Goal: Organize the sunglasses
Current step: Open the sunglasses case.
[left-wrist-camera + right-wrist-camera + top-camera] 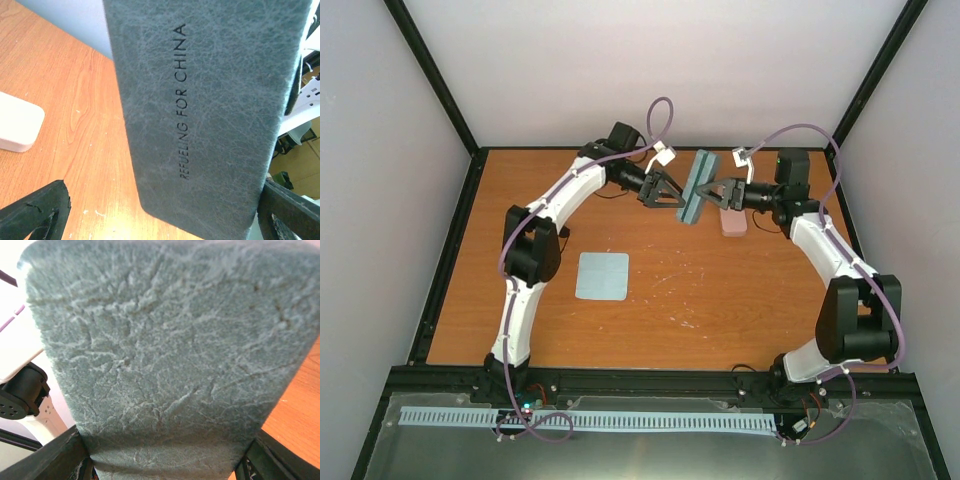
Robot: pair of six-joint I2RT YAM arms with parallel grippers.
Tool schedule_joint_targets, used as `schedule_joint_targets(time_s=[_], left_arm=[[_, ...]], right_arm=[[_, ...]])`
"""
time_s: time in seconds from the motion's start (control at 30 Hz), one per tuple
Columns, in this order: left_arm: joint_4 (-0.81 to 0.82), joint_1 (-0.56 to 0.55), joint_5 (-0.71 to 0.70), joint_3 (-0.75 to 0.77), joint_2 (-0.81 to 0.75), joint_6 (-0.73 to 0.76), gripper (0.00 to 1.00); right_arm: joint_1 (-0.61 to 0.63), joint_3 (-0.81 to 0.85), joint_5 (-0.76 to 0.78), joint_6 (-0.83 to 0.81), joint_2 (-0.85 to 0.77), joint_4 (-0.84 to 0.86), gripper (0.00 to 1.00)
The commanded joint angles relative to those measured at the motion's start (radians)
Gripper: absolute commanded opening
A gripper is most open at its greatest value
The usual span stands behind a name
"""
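A pair of sunglasses is partly in view on the table, beside my left arm's elbow. A blue-grey case (697,187) is held up on edge above the back of the table, between my two grippers. My right gripper (721,192) is shut on it; in the right wrist view the case (165,350) fills the frame and both fingers press its sides around the gripper (165,460). My left gripper (671,192) is open against the case's other face; in the left wrist view the case (210,115) stands between the spread fingers of the gripper (162,205), with a gap on the left side.
A pink case (732,222) lies on the table under my right gripper; it also shows in the left wrist view (17,122). A light-blue cloth (602,275) lies flat left of centre. Black frame posts and pale walls border the table (720,300).
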Motion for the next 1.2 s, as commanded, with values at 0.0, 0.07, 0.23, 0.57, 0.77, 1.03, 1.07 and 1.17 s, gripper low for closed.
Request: schedule_joint_targets(time_s=[0.0, 0.07, 0.23, 0.57, 0.77, 1.03, 1.07, 1.17], left_arm=[[0.033, 0.055, -0.154, 0.003, 0.065, 0.037, 1.0], [0.032, 0.059, -0.164, 0.003, 0.069, 0.043, 1.0], [0.035, 0.067, -0.191, 0.002, 0.072, 0.06, 0.99], [0.015, 0.116, -0.122, -0.018, 0.038, 0.062, 0.99], [0.124, 0.153, 0.067, -0.171, -0.116, -0.011, 0.99], [0.254, 0.137, 0.083, -0.269, -0.179, -0.13, 0.99], [0.254, 0.133, 0.08, -0.274, -0.178, -0.131, 0.99], [0.294, 0.115, 0.048, -0.309, -0.191, -0.155, 0.99]], right_arm=[[0.025, 0.037, -0.209, -0.021, -0.106, -0.062, 0.03], [0.025, 0.035, -0.212, -0.03, -0.113, -0.081, 0.03], [0.025, 0.036, -0.212, -0.087, -0.126, -0.17, 0.03], [-0.002, -0.001, -0.009, -0.115, -0.117, -0.221, 0.03], [-0.006, -0.042, 0.069, 0.106, -0.049, 0.09, 0.03], [0.008, -0.026, 0.052, 0.262, 0.014, 0.313, 0.03], [0.008, -0.029, 0.056, 0.275, 0.014, 0.332, 0.03], [0.009, -0.053, 0.068, 0.339, 0.007, 0.427, 0.03]])
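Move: The grey-green sunglasses case is up in the air between the hands, its long side running forward and back. Its middle is some 6 cm right of the left hand, 2 cm ahead and about 3 cm above, and only about 2 cm left of the right hand, which already grips it. On the table about 26 cm below, the pink case lies roughly 6 cm right of the right hand and about level with it. The pale cloth lies some 17 cm left of the left hand, 15 cm back and 23 cm down. With one fingertip already at the closed case's near edge, the wide-open left hand sweeps forward and down about 5 cm each and a little left, rolling slightly. It then comes free, rising nearly 8 cm while easing back and farther left. The right hand keeps its grip, draws back about 5 cm, then returns forward past its start. ##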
